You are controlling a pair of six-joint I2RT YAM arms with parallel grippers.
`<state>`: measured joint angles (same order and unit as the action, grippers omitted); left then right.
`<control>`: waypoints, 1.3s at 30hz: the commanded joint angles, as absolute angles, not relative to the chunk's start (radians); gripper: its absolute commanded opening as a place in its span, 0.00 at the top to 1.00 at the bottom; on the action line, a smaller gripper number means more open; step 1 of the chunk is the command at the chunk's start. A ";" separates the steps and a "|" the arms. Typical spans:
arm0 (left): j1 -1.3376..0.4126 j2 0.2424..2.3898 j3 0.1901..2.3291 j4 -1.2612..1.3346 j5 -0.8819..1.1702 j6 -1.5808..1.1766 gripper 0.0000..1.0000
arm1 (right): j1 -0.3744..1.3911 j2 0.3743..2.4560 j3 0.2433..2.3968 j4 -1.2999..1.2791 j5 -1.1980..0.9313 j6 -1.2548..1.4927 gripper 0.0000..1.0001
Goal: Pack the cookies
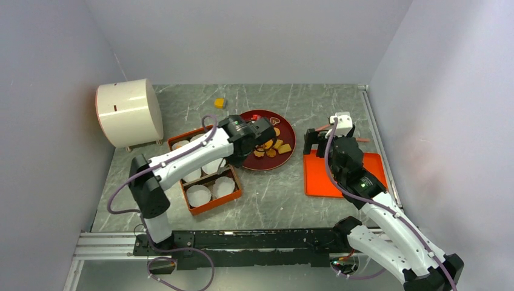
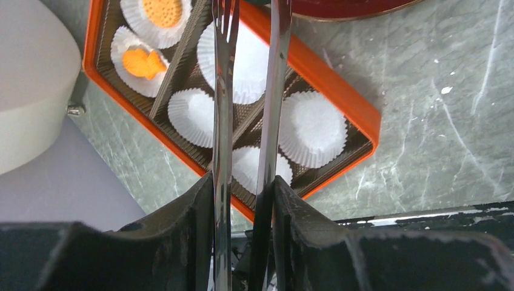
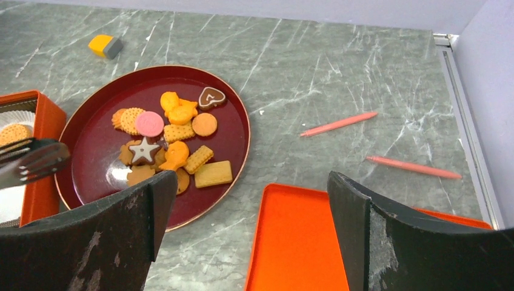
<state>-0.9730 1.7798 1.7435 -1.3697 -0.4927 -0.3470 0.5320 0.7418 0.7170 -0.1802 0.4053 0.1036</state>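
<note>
Several cookies (image 3: 176, 139) lie heaped on a dark red plate (image 3: 91, 139), among them a pink round and a white star. My left gripper (image 2: 242, 182) is shut on metal tongs (image 2: 223, 91). The tongs' forked tips (image 3: 33, 160) hang at the plate's left edge with nothing visible between them. Below the tongs sits an orange box (image 2: 339, 97) of white paper cups; two cups at its far end hold a round cookie (image 2: 162, 11) and an orange cookie (image 2: 142, 62). My right gripper (image 3: 251, 188) is open and empty over an orange lid (image 3: 303, 242), to the right of the plate.
A white drum-shaped container (image 1: 128, 113) stands at the back left. A yellow block (image 3: 105, 46) lies behind the plate. Two pink sticks (image 3: 339, 123) (image 3: 412, 167) lie on the marble beyond the lid, near the right-hand rail (image 1: 371, 121).
</note>
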 commanded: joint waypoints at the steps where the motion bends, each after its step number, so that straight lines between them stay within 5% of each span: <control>1: -0.941 1.667 1.707 -1.405 -0.511 -0.398 0.66 | 0.528 0.747 0.726 -0.129 0.383 0.101 0.00; 18: -0.787 1.515 1.449 -1.376 -0.423 -0.430 0.66 | 0.529 0.764 0.738 -0.132 0.352 0.118 0.00; 39: -0.781 1.590 1.383 -1.291 -0.351 -0.377 0.58 | 0.529 0.767 0.735 -0.131 0.359 0.121 0.00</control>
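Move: The empty right-hand paper cup in the box's middle row lies about 6 cm to the left gripper's left, 2 cm ahead and 16 cm below. From that cup, the middle row's left cup is some 7 cm farther left and 2 cm nearer, the front row's right cup 7 cm nearer and 3 cm right, and the red plate's middle 15 cm right and 8 cm farther out. From the right gripper the target cup lies roughly 37 cm left, 3 cm back and 23 cm down. Swing the left gripper some 9 cm left and a little back, away from the red plate and over the box, still pinching the tongs with the dark cookie in their tips. Let it rise briefly, then sink about 5 cm towards the middle row's right cup, turning the wrist about 10 degrees counter-clockwise; ease slightly back right as it lowers, keeping the tongs squeezed. ##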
